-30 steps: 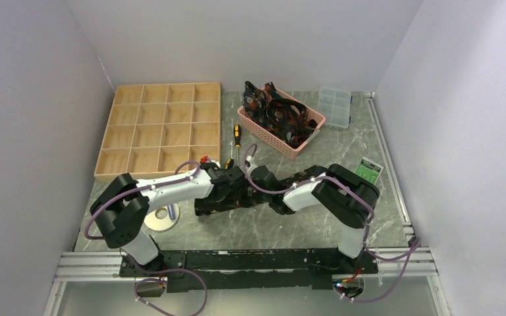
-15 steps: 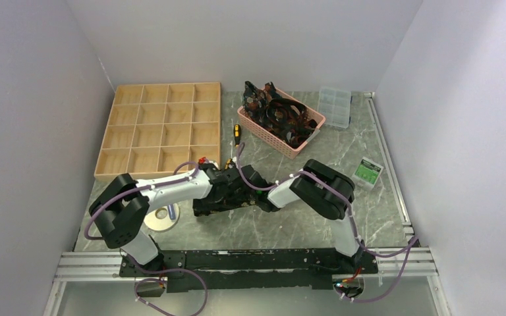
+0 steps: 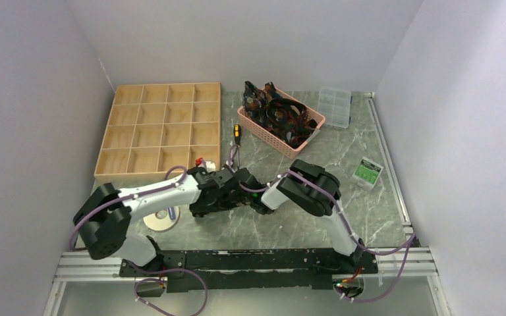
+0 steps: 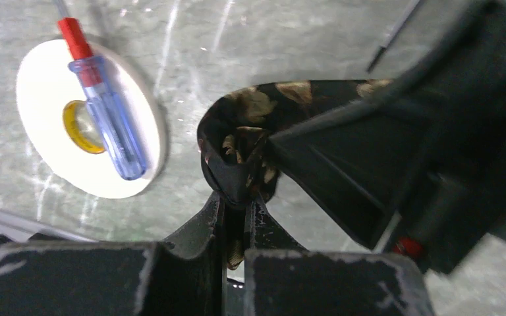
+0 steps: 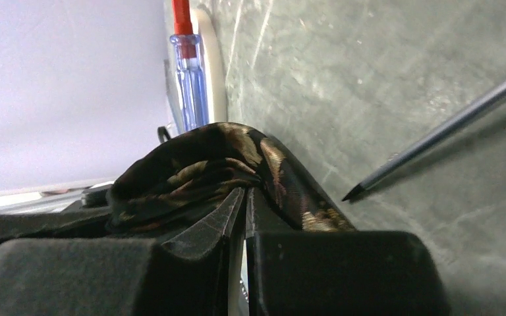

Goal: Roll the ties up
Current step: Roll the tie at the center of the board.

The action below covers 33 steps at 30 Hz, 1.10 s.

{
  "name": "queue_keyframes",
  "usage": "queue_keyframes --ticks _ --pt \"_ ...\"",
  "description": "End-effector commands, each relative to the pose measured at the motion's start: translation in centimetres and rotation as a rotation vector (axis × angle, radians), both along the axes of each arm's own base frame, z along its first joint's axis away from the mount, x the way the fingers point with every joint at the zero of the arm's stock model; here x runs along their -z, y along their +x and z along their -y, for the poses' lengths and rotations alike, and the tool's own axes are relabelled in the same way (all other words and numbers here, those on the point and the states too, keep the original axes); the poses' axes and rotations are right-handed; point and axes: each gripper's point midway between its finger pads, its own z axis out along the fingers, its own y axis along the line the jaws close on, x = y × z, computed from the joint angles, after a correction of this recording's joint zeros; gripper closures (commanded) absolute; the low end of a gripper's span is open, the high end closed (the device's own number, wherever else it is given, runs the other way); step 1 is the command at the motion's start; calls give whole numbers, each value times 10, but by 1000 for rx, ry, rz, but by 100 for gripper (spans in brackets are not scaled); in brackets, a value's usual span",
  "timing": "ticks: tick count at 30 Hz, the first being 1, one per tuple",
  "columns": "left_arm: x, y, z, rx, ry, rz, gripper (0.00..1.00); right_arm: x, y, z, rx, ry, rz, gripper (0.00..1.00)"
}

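Observation:
One tie [image 3: 229, 200], black with tan-gold pattern, is bunched between both grippers at the table's middle. In the left wrist view the tie [image 4: 237, 141] curls into a small loop, and my left gripper [image 4: 237, 201] is shut on its lower fold, with fabric showing between the fingers. My right gripper [image 4: 342, 164] presses in from the right against the same loop. From the right wrist, the tie [image 5: 197, 164] drapes over the fingertips of my right gripper [image 5: 245, 192], which is shut on a fold. More ties [image 3: 280, 112] lie heaped in a pink basket [image 3: 265, 135].
A wooden compartment tray [image 3: 161, 128] sits at the back left. A white tape roll [image 4: 46, 99] with a blue, red-tipped screwdriver [image 4: 105, 118] on it lies just left of the grippers. A yellow-black screwdriver [image 3: 237, 135], a clear plastic box [image 3: 335, 105] and a green packet [image 3: 369, 171] lie further off.
My right arm has swung left toward the left gripper and its jaws have closed on the tie. The left gripper has hardly moved, still gripping.

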Motion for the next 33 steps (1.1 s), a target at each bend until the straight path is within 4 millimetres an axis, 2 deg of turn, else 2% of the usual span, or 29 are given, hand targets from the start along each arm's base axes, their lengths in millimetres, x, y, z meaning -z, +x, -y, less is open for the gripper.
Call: queue_keyframes --ticks 1,7,10,13,17,24,30,32,33 --pt "-16 17 43 123 -221 102 97 -7 -18 -7 -89 118 -85 90" --pt "-10 19 58 245 -257 91 97 -11 -22 -5 -121 132 -62 89" --pt "-2 21 55 221 -224 83 97 -10 -15 4 -80 54 -7 82" --pt "6 21 52 207 -194 71 97 -10 -3 24 -1 -38 36 72" --pt "10 22 50 196 -188 76 97 -22 11 50 97 -94 92 65" --pt "13 26 61 224 -200 63 97 -29 17 78 167 -173 132 61" --pt "21 27 70 246 -191 28 97 -19 23 128 276 -333 206 53" --pt "23 27 73 256 -193 18 97 -23 27 146 306 -370 258 50" --pt "23 27 74 259 -195 16 94 -24 28 154 318 -390 279 49"
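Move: The left gripper holds the tie's rolled end, and the right fingers pinch the tie close beside it. The unrolled strip they work towards has its near stretch about 13 cm right, 3 cm ahead and 5 cm below the left hand; from the right hand, 11 cm right and 2 cm ahead. The screwdriver tip is roughly 6 cm ahead and 7 cm right of the left hand, the tape roll 10 cm left and 2 cm ahead of it. Let go of the tie with the right fingers, opening them about halfway after a short hold, and draw that hand some 12 cm right and slightly up along the strip, fingertips tipping down and swinging clockwise. Keep the left pinch on the rolled end; carry it about 5 cm right, then also down and a little forward onto the strip, turning clockwise. ##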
